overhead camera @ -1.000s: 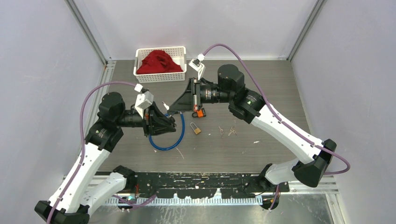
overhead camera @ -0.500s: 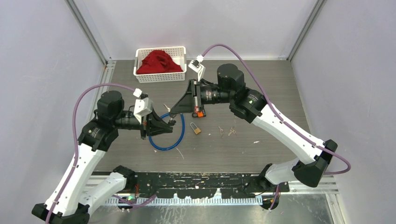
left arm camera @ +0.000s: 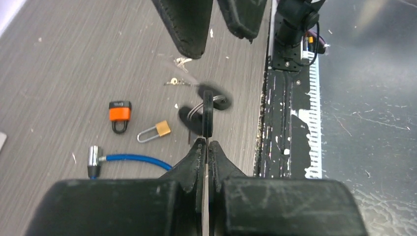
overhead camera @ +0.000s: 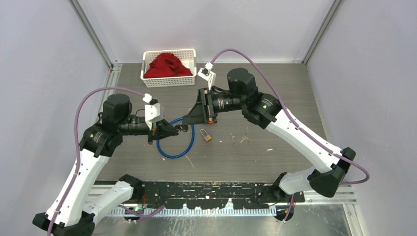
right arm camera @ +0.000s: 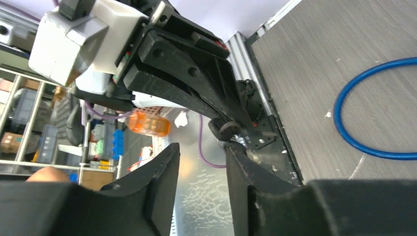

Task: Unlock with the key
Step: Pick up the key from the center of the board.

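My left gripper (left arm camera: 207, 143) (overhead camera: 175, 129) is shut on the blade of a key (left arm camera: 208, 115). The key's black head sticks out past the fingertips, and a ring with two more black-headed keys (left arm camera: 216, 98) dangles from it. My right gripper (right arm camera: 201, 147) (overhead camera: 188, 119) faces it, open, its fingers (left arm camera: 189, 24) just beyond the key and holding nothing. On the table below lie a small brass padlock (left arm camera: 158, 131) (overhead camera: 206, 135), an orange padlock (left arm camera: 119, 114) and a blue cable lock (left arm camera: 133, 159) (overhead camera: 174, 147).
A white basket (overhead camera: 146, 64) with a red cloth stands at the back left. Small loose keys (overhead camera: 241, 138) and scraps lie right of the brass padlock. The black rail (left arm camera: 287, 123) runs along the table's near edge.
My left gripper has shut on the key. The right gripper, which was shut, has opened and let the key go.
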Robot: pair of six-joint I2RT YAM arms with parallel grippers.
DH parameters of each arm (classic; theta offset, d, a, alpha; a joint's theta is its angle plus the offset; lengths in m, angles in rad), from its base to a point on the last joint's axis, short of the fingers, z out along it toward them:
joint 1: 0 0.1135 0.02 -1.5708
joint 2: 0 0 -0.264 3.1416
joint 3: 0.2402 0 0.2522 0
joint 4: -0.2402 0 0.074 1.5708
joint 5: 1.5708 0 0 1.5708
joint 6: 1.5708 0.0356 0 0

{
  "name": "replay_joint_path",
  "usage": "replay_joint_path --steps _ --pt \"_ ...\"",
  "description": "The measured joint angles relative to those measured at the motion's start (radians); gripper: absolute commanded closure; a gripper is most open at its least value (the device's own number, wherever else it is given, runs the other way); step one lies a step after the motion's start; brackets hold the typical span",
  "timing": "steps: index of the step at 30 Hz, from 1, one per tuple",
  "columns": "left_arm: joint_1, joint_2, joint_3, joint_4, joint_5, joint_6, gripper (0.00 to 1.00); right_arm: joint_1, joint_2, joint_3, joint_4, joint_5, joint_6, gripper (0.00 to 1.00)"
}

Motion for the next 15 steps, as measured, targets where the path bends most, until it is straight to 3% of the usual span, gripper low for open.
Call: replay_joint_path --steps 2,6,15 --pt "0.000 0.022 0.036 -0.067 -0.039 0.043 1.00 -0.013 0.000 0.005 -0.036 0.000 -0.037 0.37" --pt "0.000 0.101 0.132 -0.249 -0.119 0.160 1.00 -0.070 0.000 0.008 -0.063 -0.002 -0.096 0.34" --pt "0.000 0.325 0.322 -0.629 -0.173 0.338 1.00 -0.133 0.000 -0.157 0.096 -0.076 -0.110 0.37"
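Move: The keys are already in the left gripper's shut fingers, just left of the half-open right gripper. From the right gripper, the cable lock head lies some 14 cm ahead, 2 cm left and 34 cm down; the orange padlock is about 13 cm ahead and 6 cm right, the brass padlock 4 cm ahead and 5 cm right. From the left gripper, the lock head is roughly 15 cm straight ahead and 28 cm down. Draw the right gripper clear of the keys: forward about 4.5 cm and slightly right, spreading its fingers wider, then sink some 5 cm overall towards the cable lock head. Meanwhile lower the left gripper about 4.5 cm and shift it 3 cm left, away from the right one, tipping its fingers some 25 degrees further down and keeping its pinch on the keys. ##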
